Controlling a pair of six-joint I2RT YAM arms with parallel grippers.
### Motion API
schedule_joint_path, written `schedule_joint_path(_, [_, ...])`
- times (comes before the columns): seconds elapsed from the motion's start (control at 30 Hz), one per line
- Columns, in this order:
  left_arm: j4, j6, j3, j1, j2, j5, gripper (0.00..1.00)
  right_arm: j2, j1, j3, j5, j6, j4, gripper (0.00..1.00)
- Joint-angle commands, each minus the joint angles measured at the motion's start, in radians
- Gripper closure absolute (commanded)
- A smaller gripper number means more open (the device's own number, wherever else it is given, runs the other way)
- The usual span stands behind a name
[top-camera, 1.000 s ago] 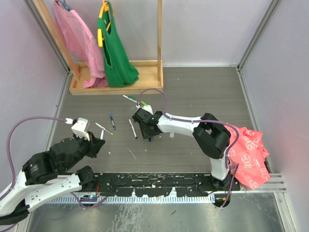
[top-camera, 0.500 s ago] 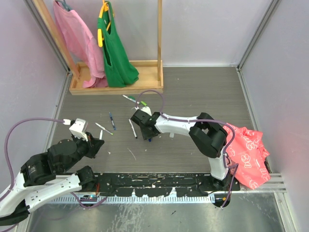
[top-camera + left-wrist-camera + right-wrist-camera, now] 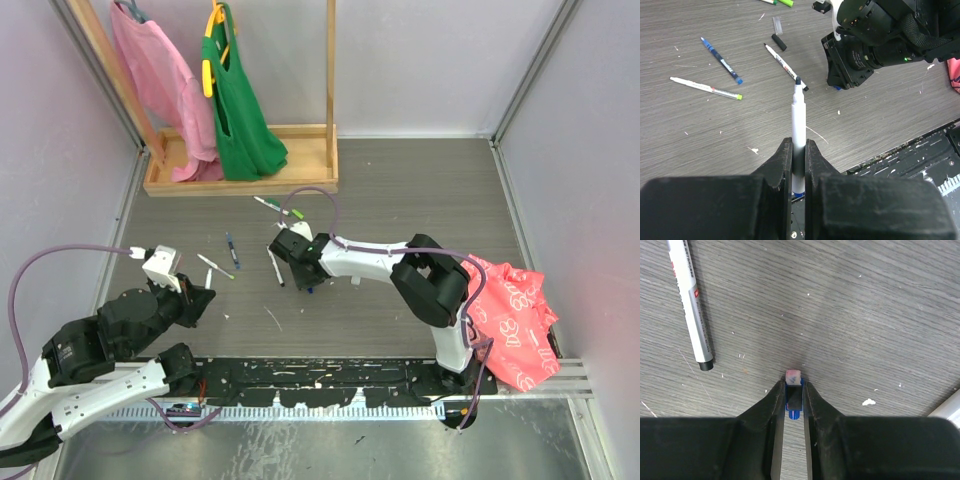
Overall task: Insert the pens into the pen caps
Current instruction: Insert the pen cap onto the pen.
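My left gripper (image 3: 798, 142) is shut on a white pen (image 3: 798, 112) whose dark tip points up and away, above the table's left front. My right gripper (image 3: 794, 385) is down on the table with its jaws pressed against both sides of a small blue pen cap (image 3: 794, 412). From above, that right gripper (image 3: 303, 275) sits mid-table. Loose pens lie nearby: a white one with a black end (image 3: 690, 305), a blue one (image 3: 720, 60) and a white one with a light green end (image 3: 705, 87). A black cap (image 3: 779, 42) lies beyond them.
A wooden rack (image 3: 240, 170) with pink and green clothes stands at the back left. Two green-ended pens (image 3: 280, 208) lie in front of it. A red and white cloth bag (image 3: 515, 320) lies at the right. A black rail (image 3: 320, 375) runs along the near edge.
The right gripper's jaws have closed in onto the blue cap, and it has edged slightly left. The left arm, still holding its pen, has hardly moved.
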Motion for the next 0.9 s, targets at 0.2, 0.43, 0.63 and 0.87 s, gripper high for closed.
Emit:
schedule_joint_path(0.2, [0.067,0.009,0.007,0.002,0.038,0.003,1.0,-0.14,0.005,-0.057,0.07,-0.087,0.023,0.98])
schedule_joint_path(0.43, [0.19,0.013,-0.001,0.001,0.049,0.019,1.0,-0.374,-0.001,-0.169,0.115,-0.146,0.129,1.0])
schedule_joint_path(0.63, [0.291,0.003,-0.014,0.002,0.123,0.064,1.0,-0.616,-0.019,-0.323,0.148,-0.135,0.278,1.0])
schedule_joint_path(0.87, [0.449,0.013,-0.036,0.002,0.271,0.183,1.0,-0.859,-0.047,-0.46,0.093,-0.11,0.419,1.0])
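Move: The blue pen cap, already pinched in the right fingers at the table, lies about 13 cm ahead of the left hand, 17 cm to its right and 22 cm below. On that left hand's way, the black-ended pen is some 19 cm ahead and 9 cm right. From the right hand, the uncapped white pen in the left fingers is about 12 cm back, 17 cm left and 25 cm up; the black-ended pen lies 6 cm ahead and 7 cm left, the highlighter 4 cm ahead and 11 cm right. Keeping its grip on the blue cap, the right hand lifts it off the table, rising about 16 cm and drifting right towards the highlighter, while the fingers swing up from steeply down by some 35 degrees, to point more forward and left. The left hand, still pinching the white pen with its dark tip bare, starts a little later and carries it about 7 cm right and slightly forward towards the cap side, with a brief small rise and barely any turn. ##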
